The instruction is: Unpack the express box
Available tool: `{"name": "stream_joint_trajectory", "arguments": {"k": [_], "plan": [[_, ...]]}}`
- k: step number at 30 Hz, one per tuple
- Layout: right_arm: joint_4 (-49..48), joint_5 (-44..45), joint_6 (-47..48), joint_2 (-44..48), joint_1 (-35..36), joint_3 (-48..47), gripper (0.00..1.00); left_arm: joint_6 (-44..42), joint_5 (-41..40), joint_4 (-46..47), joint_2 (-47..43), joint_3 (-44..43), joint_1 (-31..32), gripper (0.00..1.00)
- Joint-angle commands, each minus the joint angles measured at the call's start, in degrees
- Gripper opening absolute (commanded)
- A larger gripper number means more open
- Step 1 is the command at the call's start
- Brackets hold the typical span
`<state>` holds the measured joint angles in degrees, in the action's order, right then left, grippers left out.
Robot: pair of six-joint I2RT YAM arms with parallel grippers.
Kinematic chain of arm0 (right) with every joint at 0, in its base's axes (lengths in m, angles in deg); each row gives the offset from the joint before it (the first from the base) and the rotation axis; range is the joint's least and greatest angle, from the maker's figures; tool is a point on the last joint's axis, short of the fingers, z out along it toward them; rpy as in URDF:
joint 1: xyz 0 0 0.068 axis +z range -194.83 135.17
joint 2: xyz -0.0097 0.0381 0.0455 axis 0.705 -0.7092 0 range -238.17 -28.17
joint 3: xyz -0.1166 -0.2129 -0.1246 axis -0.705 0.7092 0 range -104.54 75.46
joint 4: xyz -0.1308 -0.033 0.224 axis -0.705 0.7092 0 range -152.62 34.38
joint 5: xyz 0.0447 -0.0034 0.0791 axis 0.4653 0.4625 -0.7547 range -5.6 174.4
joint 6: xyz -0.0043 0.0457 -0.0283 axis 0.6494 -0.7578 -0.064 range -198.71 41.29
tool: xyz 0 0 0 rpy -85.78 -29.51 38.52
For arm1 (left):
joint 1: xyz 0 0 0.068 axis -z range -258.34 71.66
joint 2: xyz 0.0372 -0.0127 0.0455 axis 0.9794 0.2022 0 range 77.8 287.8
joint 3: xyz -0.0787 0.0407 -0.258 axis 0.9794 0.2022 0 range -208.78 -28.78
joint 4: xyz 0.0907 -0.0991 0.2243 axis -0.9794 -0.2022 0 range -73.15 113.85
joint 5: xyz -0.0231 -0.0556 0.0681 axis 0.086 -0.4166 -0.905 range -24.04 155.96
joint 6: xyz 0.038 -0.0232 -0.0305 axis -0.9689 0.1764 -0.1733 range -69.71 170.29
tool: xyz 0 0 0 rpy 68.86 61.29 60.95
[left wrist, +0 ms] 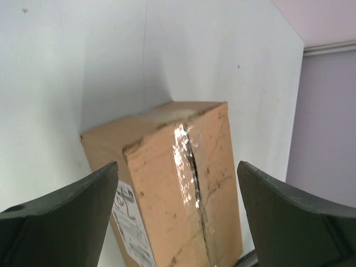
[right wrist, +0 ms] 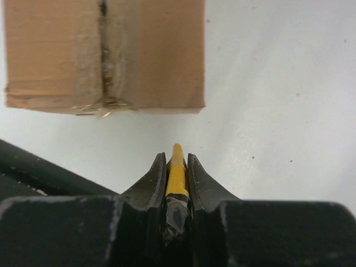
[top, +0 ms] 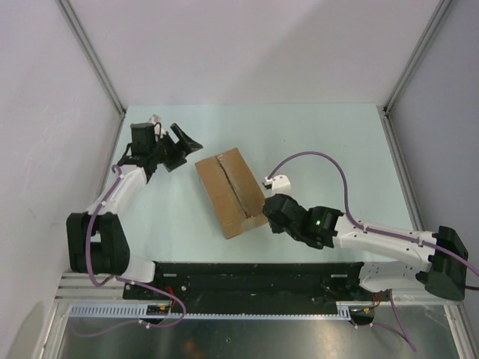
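The express box (top: 230, 191) is a brown cardboard carton lying at an angle in the middle of the table, its flaps down and its taped centre seam showing a dark split. The left wrist view shows the box (left wrist: 183, 183) with a white label (left wrist: 130, 222) on its side. My left gripper (top: 183, 152) is open and empty, just off the box's far left end, with the box framed between its fingers (left wrist: 67, 217). My right gripper (top: 268, 212) is at the box's near right corner, shut on a yellow-black utility knife (right wrist: 177, 172). The knife tip points toward the box end (right wrist: 105, 50), a short gap away.
A black base rail (top: 247, 273) runs along the near edge behind the arms. Pale walls with aluminium posts (top: 93, 56) enclose the table on the left, back and right. A purple cable (top: 329, 161) loops over the right arm.
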<state>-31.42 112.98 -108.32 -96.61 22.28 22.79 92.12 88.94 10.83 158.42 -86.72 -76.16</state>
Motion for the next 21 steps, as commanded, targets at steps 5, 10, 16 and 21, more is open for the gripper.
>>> {"name": "stream_joint_trajectory", "arguments": {"k": [5, 10, 16, 21], "plan": [[-9.3, -2.0, 0.0, -2.6, -7.2, 1.4, 0.0, -5.6, 7.8, 0.3, 12.7, -7.0, -0.7, 0.92], [-18.5, -2.8, 3.8, -6.5, -10.5, 1.4, 0.0, -6.7, 13.3, 0.3, 14.8, -6.3, -0.2, 0.92], [-29.5, -5.9, 7.2, -10.7, -16.7, 1.3, 0.0, -9.3, 19.6, 0.3, 11.9, -3.6, 0.0, 0.93], [-37.3, -10.3, 10.5, -14.7, -21.2, -0.5, 0.0, -10.6, 21.9, 0.5, 10.2, 0.9, 0.1, 0.92]]}}
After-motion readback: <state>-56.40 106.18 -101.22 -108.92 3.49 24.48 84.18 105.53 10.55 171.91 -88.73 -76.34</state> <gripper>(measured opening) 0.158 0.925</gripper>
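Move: The express box lies with its middle about 14 cm right of my left hand, 17 cm back and 12 cm below; its far left corner is some 7 cm back and 2 cm right. From my right hand, which still holds the yellow knife, the box's middle is roughly 9 cm forward, 12 cm left and 9 cm lower, its near right corner about 4 cm ahead and 2 cm left. I drive my right hand about 12 cm forward, sinking slightly, with the knife still gripped, bearing on the box's near right corner to shove it away from me. My wide-open left hand edges forward, drops towards the box's far left edge, then slides right and back, ending some 6 cm lower and turned about 15 degrees clockwise. ##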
